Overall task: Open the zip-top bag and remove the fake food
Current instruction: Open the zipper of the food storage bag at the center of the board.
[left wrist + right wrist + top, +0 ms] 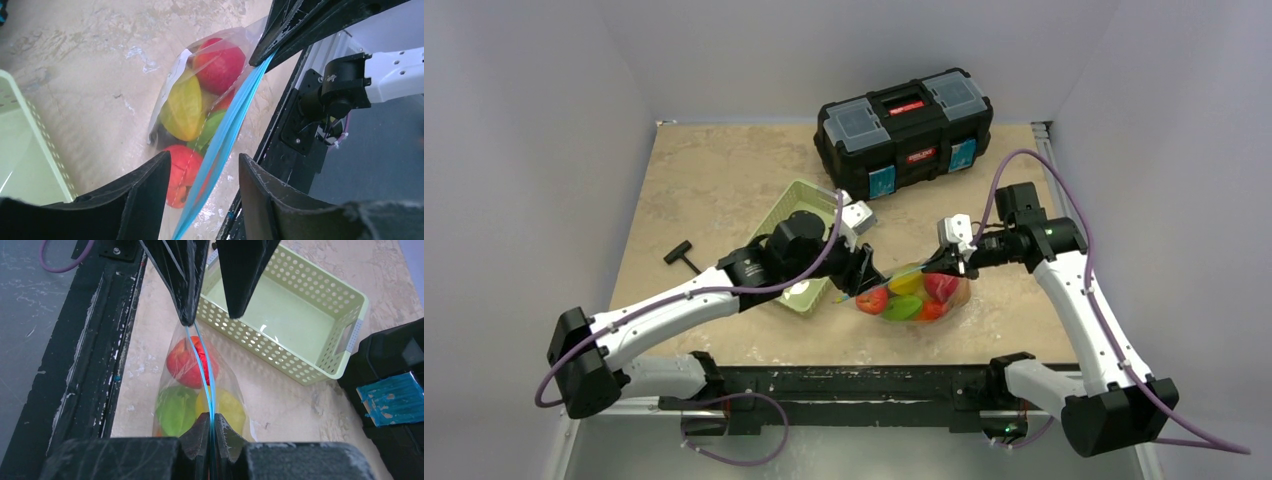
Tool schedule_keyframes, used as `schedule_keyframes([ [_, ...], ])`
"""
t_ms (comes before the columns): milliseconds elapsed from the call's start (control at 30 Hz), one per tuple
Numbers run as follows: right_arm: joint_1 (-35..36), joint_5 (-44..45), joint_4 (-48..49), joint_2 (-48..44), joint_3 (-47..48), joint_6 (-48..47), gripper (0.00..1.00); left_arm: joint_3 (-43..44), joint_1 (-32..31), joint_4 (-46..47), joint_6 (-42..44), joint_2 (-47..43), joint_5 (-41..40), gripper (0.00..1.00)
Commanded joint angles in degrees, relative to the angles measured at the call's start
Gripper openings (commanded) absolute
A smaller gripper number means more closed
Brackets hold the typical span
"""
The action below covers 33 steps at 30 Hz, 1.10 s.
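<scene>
The zip-top bag [914,295] rests on the table between my two grippers, its teal-blue zip strip [225,135] uppermost. The fake food shows through the clear plastic: a red piece [220,67], a yellow one [184,107], a green one [175,410] and a second red one [182,167]. My right gripper [211,417] is shut on one end of the strip. At the other end my left gripper [205,157] straddles the strip, with a gap on either side of it. In the top view the left gripper [869,283] is at the bag's left corner, the right gripper [949,262] at its upper right.
A pale green lattice basket [809,235] sits just left of the bag, under the left arm. A black toolbox [904,130] stands at the back of the table. A small black T-shaped tool [682,255] lies at the left. The black base rail [844,385] runs along the near edge.
</scene>
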Motion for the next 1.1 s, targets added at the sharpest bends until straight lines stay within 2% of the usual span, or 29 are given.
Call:
schedule_keyframes([
  [0, -0.1, -2.4, 1.7, -2.0, -0.9, 1.3, 0.04, 4.4, 0.3, -0.6, 3.6, 4.3, 5.1, 0.49],
  [200, -0.1, -2.5, 1.8, -1.9, -0.9, 1.3, 0.05, 5.6, 0.2, -1.0, 5.0, 6.9, 5.9, 0.28],
  [400, -0.2, -2.7, 1.8, -1.5, -1.1, 1.3, 0.05, 4.9, 0.3, -0.5, 6.0, 8.1, 8.6, 0.28],
  [500, -0.1, -3.2, 1.7, -1.3, -1.2, 1.5, 0.09, 5.8, 0.3, -0.5, 6.2, 10.3, 9.2, 0.28],
  [533, -0.1, -3.2, 1.8, -1.2, -1.2, 1.8, 0.11, 6.2, 0.3, -0.5, 6.2, 11.3, 9.6, 0.24],
  [567, -0.1, -3.2, 2.4, -1.0, -1.2, 2.7, 0.12, 6.7, 0.3, -0.5, 6.2, 12.0, 9.9, 0.09],
  [600, -0.1, -3.0, 3.4, -0.9, -1.1, 4.3, 0.16, 7.1, 0.3, -0.7, 5.9, 12.3, 9.7, 0.00],
  [667, -0.3, -1.0, 9.1, -0.9, -0.9, 12.9, 0.27, 7.0, 0.3, 0.1, 4.7, 12.0, 9.4, 0.00],
  [733, -1.3, 1.2, 14.4, -1.9, -0.3, 22.2, 0.48, 5.7, 0.3, 2.1, 1.9, 10.4, 7.6, 0.00],
  [767, -2.1, 1.5, 16.0, -2.7, 0.2, 25.7, 0.68, 4.8, 0.3, 3.4, -0.2, 9.3, 6.1, 0.00],
  [800, -2.9, 1.3, 17.1, -3.6, 0.8, 28.7, 0.77, 3.6, 0.3, 4.8, -2.3, 8.2, 4.9, 0.00],
  [933, -4.3, 1.9, 21.0, -7.1, 4.0, 39.5, 0.96, 0.2, 0.7, 9.0, -10.5, 5.5, 1.7, 0.00],
  [1067, -4.3, 0.5, 21.1, -9.1, 7.2, 47.1, 0.99, -2.6, 0.8, 16.0, -18.6, 4.5, -0.2, 0.00],
])
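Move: Just below the left hand, about 4 cm down and 3 cm to its right, runs the zipper's left part, which it goes for. The red fruit lies in the bag some 3 cm back and 10 cm down, the yellow one level, 7 cm to the right and 10 cm down; the basket's middle is about 14 cm left, 8 cm ahead and 13 cm down. The right hand already pinches the zipper's right part. Sinking about 5 cm and drifting some 3 cm right, the left hand brings its half-open fingers down astride the zipper, shuts them on the far lip, then lifts about 3 cm with it. The right hand stays put holding its end until that grip is made, then opens wide and pulls off, up about 6 cm and slightly forward, turning some 20 degrees clockwise. ##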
